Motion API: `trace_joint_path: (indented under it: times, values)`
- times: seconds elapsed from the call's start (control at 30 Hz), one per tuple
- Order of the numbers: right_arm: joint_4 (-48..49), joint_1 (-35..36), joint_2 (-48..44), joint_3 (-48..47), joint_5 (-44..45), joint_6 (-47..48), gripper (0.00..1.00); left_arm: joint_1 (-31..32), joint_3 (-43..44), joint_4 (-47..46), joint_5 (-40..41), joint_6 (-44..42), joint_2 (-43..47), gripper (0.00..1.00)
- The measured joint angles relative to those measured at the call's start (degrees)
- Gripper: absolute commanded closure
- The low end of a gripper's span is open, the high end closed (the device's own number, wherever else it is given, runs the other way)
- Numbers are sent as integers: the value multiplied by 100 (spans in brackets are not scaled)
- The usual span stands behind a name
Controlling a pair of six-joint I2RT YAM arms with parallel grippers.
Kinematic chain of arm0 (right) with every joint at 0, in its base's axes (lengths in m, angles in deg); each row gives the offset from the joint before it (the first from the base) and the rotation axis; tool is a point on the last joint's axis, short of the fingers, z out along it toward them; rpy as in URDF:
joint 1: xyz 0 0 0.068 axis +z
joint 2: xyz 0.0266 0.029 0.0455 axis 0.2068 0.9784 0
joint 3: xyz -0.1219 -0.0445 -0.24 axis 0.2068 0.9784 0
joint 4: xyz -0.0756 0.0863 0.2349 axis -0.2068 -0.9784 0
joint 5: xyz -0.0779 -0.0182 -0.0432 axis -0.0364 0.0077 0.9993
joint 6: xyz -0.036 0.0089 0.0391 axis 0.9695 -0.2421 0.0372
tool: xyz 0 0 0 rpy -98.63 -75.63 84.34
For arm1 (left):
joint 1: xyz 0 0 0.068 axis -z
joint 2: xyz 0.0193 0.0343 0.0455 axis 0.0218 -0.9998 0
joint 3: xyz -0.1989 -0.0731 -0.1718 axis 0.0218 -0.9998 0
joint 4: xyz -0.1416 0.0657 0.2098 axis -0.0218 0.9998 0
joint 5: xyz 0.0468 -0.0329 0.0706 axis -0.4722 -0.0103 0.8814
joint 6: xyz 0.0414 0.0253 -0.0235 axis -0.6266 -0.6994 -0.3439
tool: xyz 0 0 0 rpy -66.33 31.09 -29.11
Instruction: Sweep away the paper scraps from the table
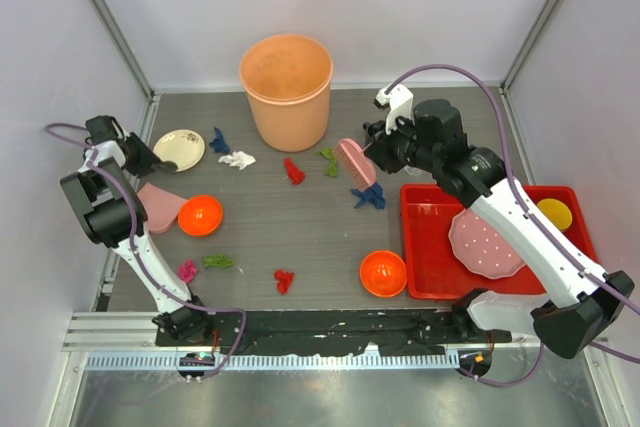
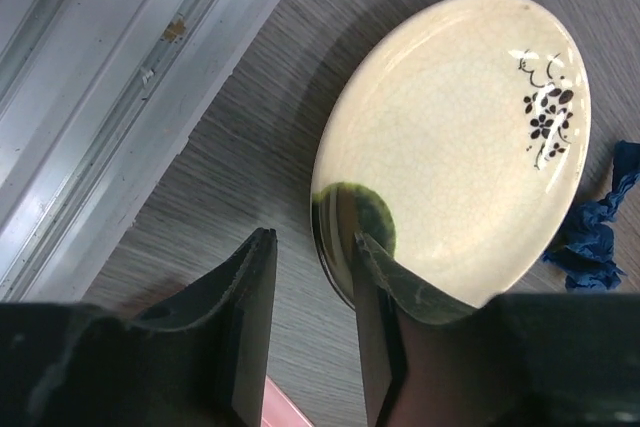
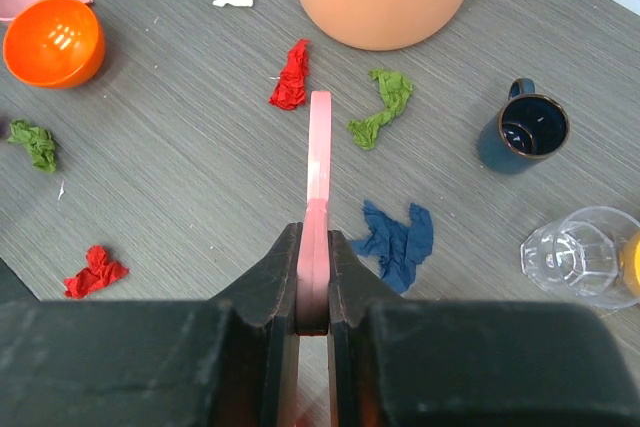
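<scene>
Paper scraps lie scattered on the table (image 1: 260, 227): blue (image 1: 220, 140), white (image 1: 237, 159), red (image 1: 293, 170), green (image 1: 328, 160), blue (image 1: 368, 197), and more along the front. My right gripper (image 3: 315, 232) is shut on the handle of a pink brush (image 3: 320, 142), held well above the table between a red scrap (image 3: 291, 77), a green scrap (image 3: 385, 102) and a blue scrap (image 3: 398, 237). At the far left my left gripper (image 2: 313, 242) is open, one finger over the rim of a cream plate (image 2: 450, 137), with nothing between its fingers. A blue scrap (image 2: 595, 237) lies beside the plate.
A peach bin (image 1: 287, 87) stands at the back. A pink dustpan (image 1: 160, 205) lies at the left beside an orange bowl (image 1: 200, 214); another orange bowl (image 1: 383, 273) sits near the red tray (image 1: 430, 277). A dark mug (image 3: 525, 130) and a glass (image 3: 585, 252) stand to the right.
</scene>
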Motion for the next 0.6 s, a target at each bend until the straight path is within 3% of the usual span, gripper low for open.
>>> trace_joint_path:
  times: [0.23,0.3,0.43,0.6]
  values:
    - [-37,0,-142,0,-4,-55,99,31,-273,166,-328,-114,376,47]
    - [-39,0,-186,2,24,-70,99,79,-485,271,-566,-243,743,41]
    - [-39,0,-262,7,46,-83,99,177,-693,529,-1388,-820,1528,38]
    - [-46,0,-380,72,52,-81,99,601,-304,2146,-2275,-3458,2081,35]
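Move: The orange bowl lies about 16 cm back and 13 cm right of the left hand, nearly level with it. The fingers are at the rim of the plate, whose middle is some 6 cm ahead and 6 cm right; the pink dustpan is roughly 14 cm straight back. The blue scrap lies 8 cm ahead and 18 cm right. From the right hand, which still holds the pink brush, the bowl is some 50 cm left, level fore-and-aft, and 25 cm below. Opening and turning clockwise, the left hand swings some 12 cm right, up and back, towards the orange bowl. ##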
